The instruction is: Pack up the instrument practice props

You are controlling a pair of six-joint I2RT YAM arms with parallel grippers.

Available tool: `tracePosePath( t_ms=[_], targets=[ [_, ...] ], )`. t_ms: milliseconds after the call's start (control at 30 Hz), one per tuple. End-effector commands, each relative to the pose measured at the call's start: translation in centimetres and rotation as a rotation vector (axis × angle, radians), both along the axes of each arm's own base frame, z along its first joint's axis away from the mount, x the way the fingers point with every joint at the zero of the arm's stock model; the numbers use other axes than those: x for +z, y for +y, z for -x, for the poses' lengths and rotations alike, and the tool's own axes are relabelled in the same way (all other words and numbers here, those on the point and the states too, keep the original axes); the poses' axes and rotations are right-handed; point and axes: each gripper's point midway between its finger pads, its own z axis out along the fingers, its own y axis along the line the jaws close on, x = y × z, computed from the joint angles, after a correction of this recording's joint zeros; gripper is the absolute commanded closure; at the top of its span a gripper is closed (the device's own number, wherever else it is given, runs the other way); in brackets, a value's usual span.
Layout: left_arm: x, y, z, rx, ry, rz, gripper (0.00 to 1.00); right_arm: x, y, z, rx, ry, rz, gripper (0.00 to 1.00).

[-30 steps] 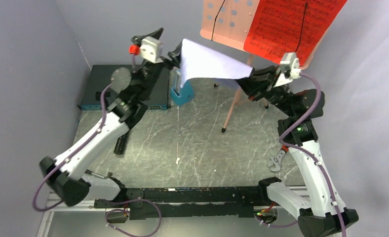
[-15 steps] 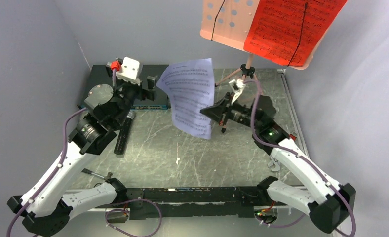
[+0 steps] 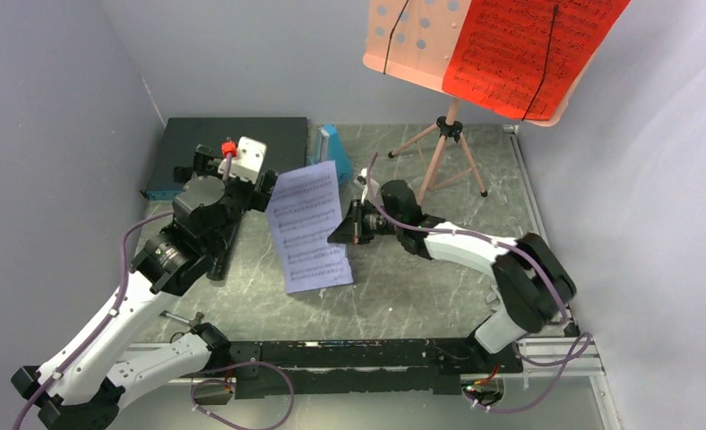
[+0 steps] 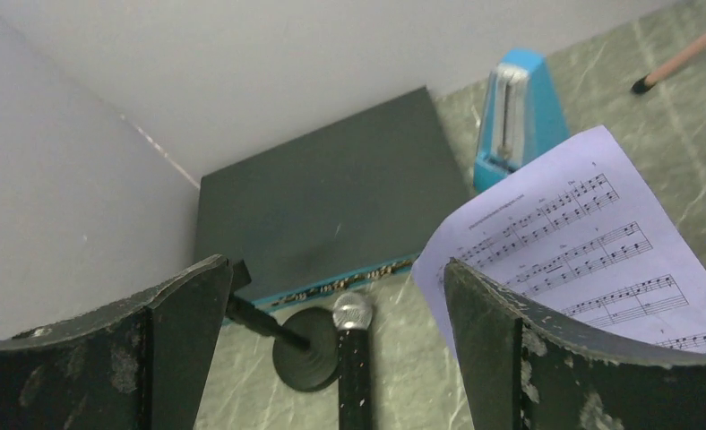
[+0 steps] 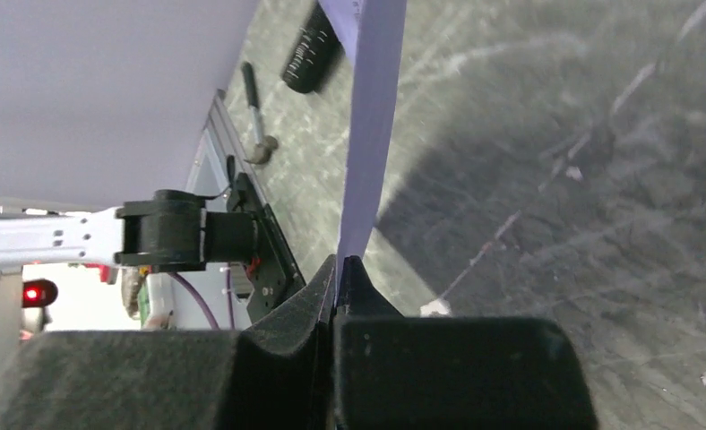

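The lavender music sheet (image 3: 309,228) hangs upright over the middle of the table, and my right gripper (image 3: 342,235) is shut on its right edge. The right wrist view shows the sheet (image 5: 372,134) edge-on, pinched at the jaw tips (image 5: 339,269). My left gripper (image 4: 340,358) stands open just left of the sheet (image 4: 591,251), holding nothing. Below it the black microphone (image 4: 354,367) lies beside its round base (image 4: 300,358). The blue metronome (image 3: 330,143) stands at the back. The pink music stand (image 3: 443,152) holds the red sheet (image 3: 524,49).
A large flat black box (image 3: 233,143) lies at the back left against the wall. A metal tool (image 3: 175,315) rests by the left arm's base. Grey walls close in on the left, back and right.
My right gripper has carried the lavender sheet down from the stand toward the table's middle. The left gripper has opened a little wider and drawn back to the left.
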Motion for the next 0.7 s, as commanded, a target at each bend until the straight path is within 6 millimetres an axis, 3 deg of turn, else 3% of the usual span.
tracePosePath(
  t_ms=[0, 100, 267, 667],
  targets=[
    [-0.4, 2.2, -0.3, 0.086, -0.039, -0.031, 0.06, -2.7, 1.6, 0.1, 0.018, 0.122, -0.033, 1.00],
    [-0.5, 2.9, -0.2, 0.085, -0.055, 0.020, 0.07, -5.5, 2.8, 0.2, 0.039, 0.193, 0.010, 1.00],
    [-0.1, 4.2, 0.3, 0.096, -0.100, 0.090, 0.07, -7.5, 4.7, 0.3, 0.050, 0.306, 0.007, 1.00],
    [0.7, 5.9, 1.3, 0.127, -0.162, 0.154, 0.06, -7.4, 8.3, -0.7, -0.026, 0.403, -0.052, 1.00]
  ],
)
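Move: The sheet music hangs from the right fingers. The bare table it is going down onto lies about 15 cm to this hand's left, 2 cm ahead and 17 cm below; the black microphone is about 27 cm left and 8 cm ahead, the blue metronome 27 cm ahead and 4 cm left. From the empty left hand that bare patch is roughly 8 cm right, 2 cm back and 38 cm down, and the microphone stand 10 cm left, 9 cm ahead, 30 cm below. Still pinching the sheet music by its right edge, the right hand sinks quickly by about 11 cm towards the bare table, then eases up some 2 cm while sliding left, 6 cm in all, towards the microphone, its far side rolling down some 25 degrees. The open, empty left hand swings left by 6 cm, away from the sheet and towards the microphone stand, dipping a few centimetres and coming back up as it turns slightly counter-clockwise. ##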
